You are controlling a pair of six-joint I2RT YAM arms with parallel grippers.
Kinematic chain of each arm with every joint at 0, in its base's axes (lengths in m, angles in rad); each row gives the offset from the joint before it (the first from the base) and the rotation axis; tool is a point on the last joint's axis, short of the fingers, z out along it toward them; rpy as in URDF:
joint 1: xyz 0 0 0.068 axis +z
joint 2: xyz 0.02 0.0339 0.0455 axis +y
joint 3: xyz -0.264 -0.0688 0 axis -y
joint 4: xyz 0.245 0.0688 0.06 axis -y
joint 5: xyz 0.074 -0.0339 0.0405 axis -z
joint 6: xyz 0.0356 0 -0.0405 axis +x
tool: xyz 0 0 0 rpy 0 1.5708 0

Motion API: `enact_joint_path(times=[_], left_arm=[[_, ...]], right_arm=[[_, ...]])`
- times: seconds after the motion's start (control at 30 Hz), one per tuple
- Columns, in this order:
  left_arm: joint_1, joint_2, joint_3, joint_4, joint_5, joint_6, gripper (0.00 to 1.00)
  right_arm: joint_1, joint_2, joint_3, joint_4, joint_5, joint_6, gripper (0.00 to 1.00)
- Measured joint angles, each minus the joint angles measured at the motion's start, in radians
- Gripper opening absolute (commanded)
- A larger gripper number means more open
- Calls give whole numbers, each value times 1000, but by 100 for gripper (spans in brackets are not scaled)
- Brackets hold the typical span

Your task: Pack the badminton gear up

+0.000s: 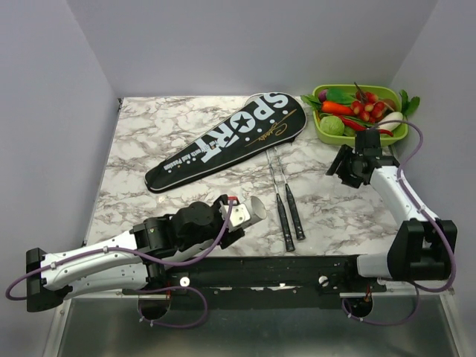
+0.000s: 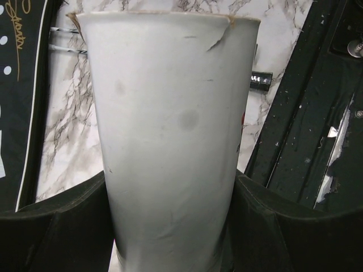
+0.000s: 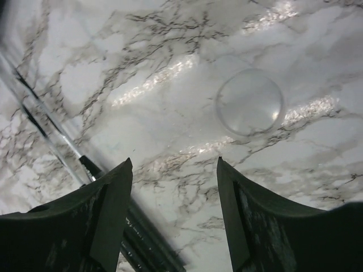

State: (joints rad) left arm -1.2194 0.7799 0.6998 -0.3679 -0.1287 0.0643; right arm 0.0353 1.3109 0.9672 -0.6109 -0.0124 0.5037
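Note:
The long black cover (image 1: pixel 223 141) lettered "SPORT" lies slanted across the middle of the marble table. Two rackets lie side by side in front of it, black handles (image 1: pixel 290 217) towards me and thin shafts (image 1: pixel 274 165) running up to the cover's wide end. My left gripper (image 1: pixel 242 212) hovers left of the handles, shut on a grey paper cup (image 1: pixel 254 209) held on its side. In the left wrist view that cup (image 2: pixel 170 130) fills the space between the fingers (image 2: pixel 51 226). My right gripper (image 1: pixel 343 165) hangs open and empty, right of the shafts. Its wrist view shows the open gripper (image 3: pixel 173 164) over bare marble, a racket shaft (image 3: pixel 57 133) to the left.
A green tray (image 1: pixel 321 128) of toy vegetables stands at the back right, just behind my right gripper. A clear round disc (image 3: pixel 249 102) lies on the marble ahead of the right fingers. The black base rail (image 1: pixel 297 271) runs along the near edge.

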Motion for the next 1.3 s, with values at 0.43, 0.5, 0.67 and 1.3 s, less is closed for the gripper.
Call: enact_joint_path(times=[0.43, 0.5, 0.67, 1.3], left_arm=[[0, -12, 28, -30, -72, -28, 0], [0, -12, 29, -31, -80, -30, 0], [0, -13, 29, -31, -90, -31, 0], [0, -19, 40, -46, -104, -38, 0]], right_arm=[[-63, 245, 20, 72, 34, 0, 61], [-63, 271, 27, 74, 43, -1, 59], [-63, 322, 29, 79, 53, -1, 51], [-63, 399, 55, 80, 72, -8, 19]])
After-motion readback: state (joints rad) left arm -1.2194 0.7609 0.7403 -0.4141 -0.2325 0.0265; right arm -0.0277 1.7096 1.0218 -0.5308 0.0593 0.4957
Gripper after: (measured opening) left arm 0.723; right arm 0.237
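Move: The clear round lid lies on the marble some 11 cm below the empty right gripper, about 6 cm to its right and 1 cm ahead. The nearer racket handle is roughly 12 cm left and 7 cm back from the gripper, and the vegetable basket about 29 cm ahead and 12 cm right. From the left gripper, which holds the white tube, the lid is some 38 cm right, 19 cm ahead and 18 cm below. Sink the right gripper about 10 cm to the lid's left rim, easing some 3 cm right and a little forward early on while tipping the fingers about 15 degrees more steeply down. Slow near the marble and close them from wide to a narrow gap at the rim. Keep the tube in the left gripper, raising and advancing it a centimetre or two. ##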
